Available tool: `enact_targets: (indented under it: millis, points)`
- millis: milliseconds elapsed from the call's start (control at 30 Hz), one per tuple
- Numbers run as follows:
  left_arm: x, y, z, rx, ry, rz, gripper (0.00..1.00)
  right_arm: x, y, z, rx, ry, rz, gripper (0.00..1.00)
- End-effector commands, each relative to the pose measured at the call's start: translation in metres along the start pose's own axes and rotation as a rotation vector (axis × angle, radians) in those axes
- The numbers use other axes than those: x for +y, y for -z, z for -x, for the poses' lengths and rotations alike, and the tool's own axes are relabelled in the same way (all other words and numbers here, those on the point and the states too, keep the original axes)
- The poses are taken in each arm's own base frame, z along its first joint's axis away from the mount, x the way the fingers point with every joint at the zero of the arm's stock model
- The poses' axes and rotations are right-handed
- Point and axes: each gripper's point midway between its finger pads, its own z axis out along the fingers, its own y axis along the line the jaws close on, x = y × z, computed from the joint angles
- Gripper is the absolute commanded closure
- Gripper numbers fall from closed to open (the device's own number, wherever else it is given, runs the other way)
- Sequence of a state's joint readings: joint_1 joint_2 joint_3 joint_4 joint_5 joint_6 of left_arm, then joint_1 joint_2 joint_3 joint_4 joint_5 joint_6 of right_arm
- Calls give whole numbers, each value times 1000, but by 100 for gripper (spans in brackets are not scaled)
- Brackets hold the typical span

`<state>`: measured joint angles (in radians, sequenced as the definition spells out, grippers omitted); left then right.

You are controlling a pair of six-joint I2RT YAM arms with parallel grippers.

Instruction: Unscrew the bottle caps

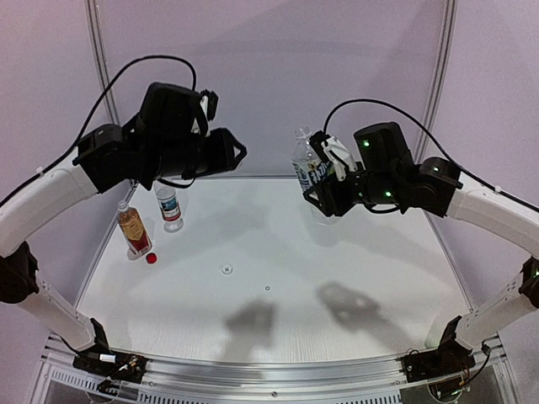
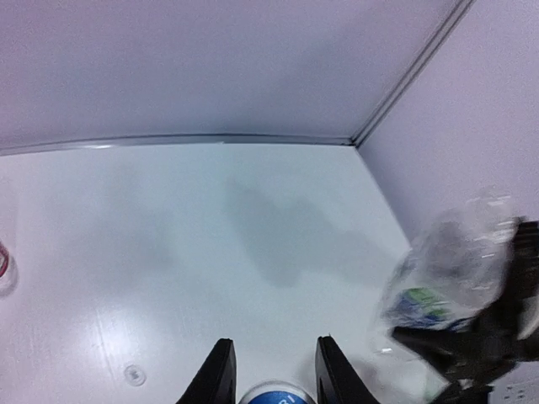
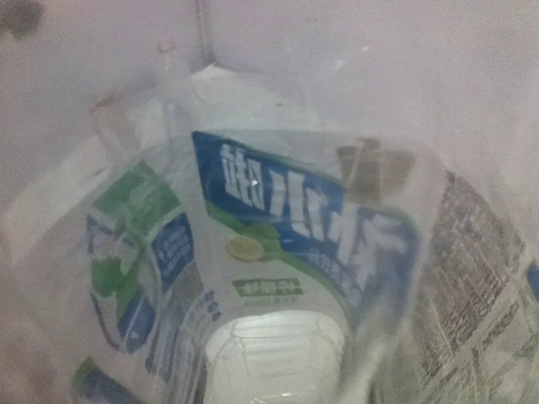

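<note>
My right gripper (image 1: 315, 187) is shut on a clear bottle (image 1: 301, 156) with a green-blue label, held upright above the table's back right. That bottle (image 3: 278, 269) fills the right wrist view and hides the fingers. My left gripper (image 1: 238, 154) hangs high at the back left. In the left wrist view it (image 2: 274, 342) is open and empty, with a round blue-and-white bottle cap (image 2: 274, 394) showing between its fingers. An amber bottle (image 1: 133, 229) and a clear bottle (image 1: 168, 204) with a blue-white-red label stand at the left. A red cap (image 1: 152, 258) lies beside the amber one. A whitish cap (image 1: 226, 269) lies mid-table.
The white table (image 1: 362, 278) is walled at the back and both sides. The held bottle (image 2: 450, 273) also shows at the right of the left wrist view, and the whitish cap (image 2: 133, 374) lies at its lower left. A small dark dot (image 1: 267, 288) marks the table's middle.
</note>
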<state>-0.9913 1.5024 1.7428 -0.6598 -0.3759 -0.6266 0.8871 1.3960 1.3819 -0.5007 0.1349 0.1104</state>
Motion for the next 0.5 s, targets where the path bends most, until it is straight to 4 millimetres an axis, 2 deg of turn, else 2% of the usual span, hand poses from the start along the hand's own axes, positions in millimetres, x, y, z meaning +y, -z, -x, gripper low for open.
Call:
enact_targets:
  millis: [0, 133, 467]
  points:
    - [45, -10, -24, 5, -12, 110, 77, -3, 34, 20, -152, -8, 1, 41]
    - [79, -24, -52, 39, 4, 187, 77, -6, 45, 18, -182, -13, 0, 41]
    - [138, -59, -112, 63, 39, 281, 77, -8, 56, 5, -181, -25, 6, 42]
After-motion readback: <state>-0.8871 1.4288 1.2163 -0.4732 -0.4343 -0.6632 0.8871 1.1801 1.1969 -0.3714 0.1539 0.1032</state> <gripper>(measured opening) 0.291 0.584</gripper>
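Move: The blue cap in the left gripper is headed down to the table near the loose white cap, which lies about 6 cm ahead of the left hand, 6 cm to its left and 39 cm below. At table level too, the small ring is level with the hand and some 6 cm to its right, and the red cap about 11 cm ahead and 29 cm left. From the right hand the white cap is roughly 6 cm ahead, 20 cm left and 30 cm below. Bring the left gripper down fast, about 16 cm, drifting some 6 cm left towards the loose white cap and away from the bottle's open mouth, with a slight wrist turn; keep the blue cap pinched. Meanwhile draw the right gripper, still gripping the uncapped bottle, a few centimetres right and up and slightly back, tilting its fingertips up a little. ##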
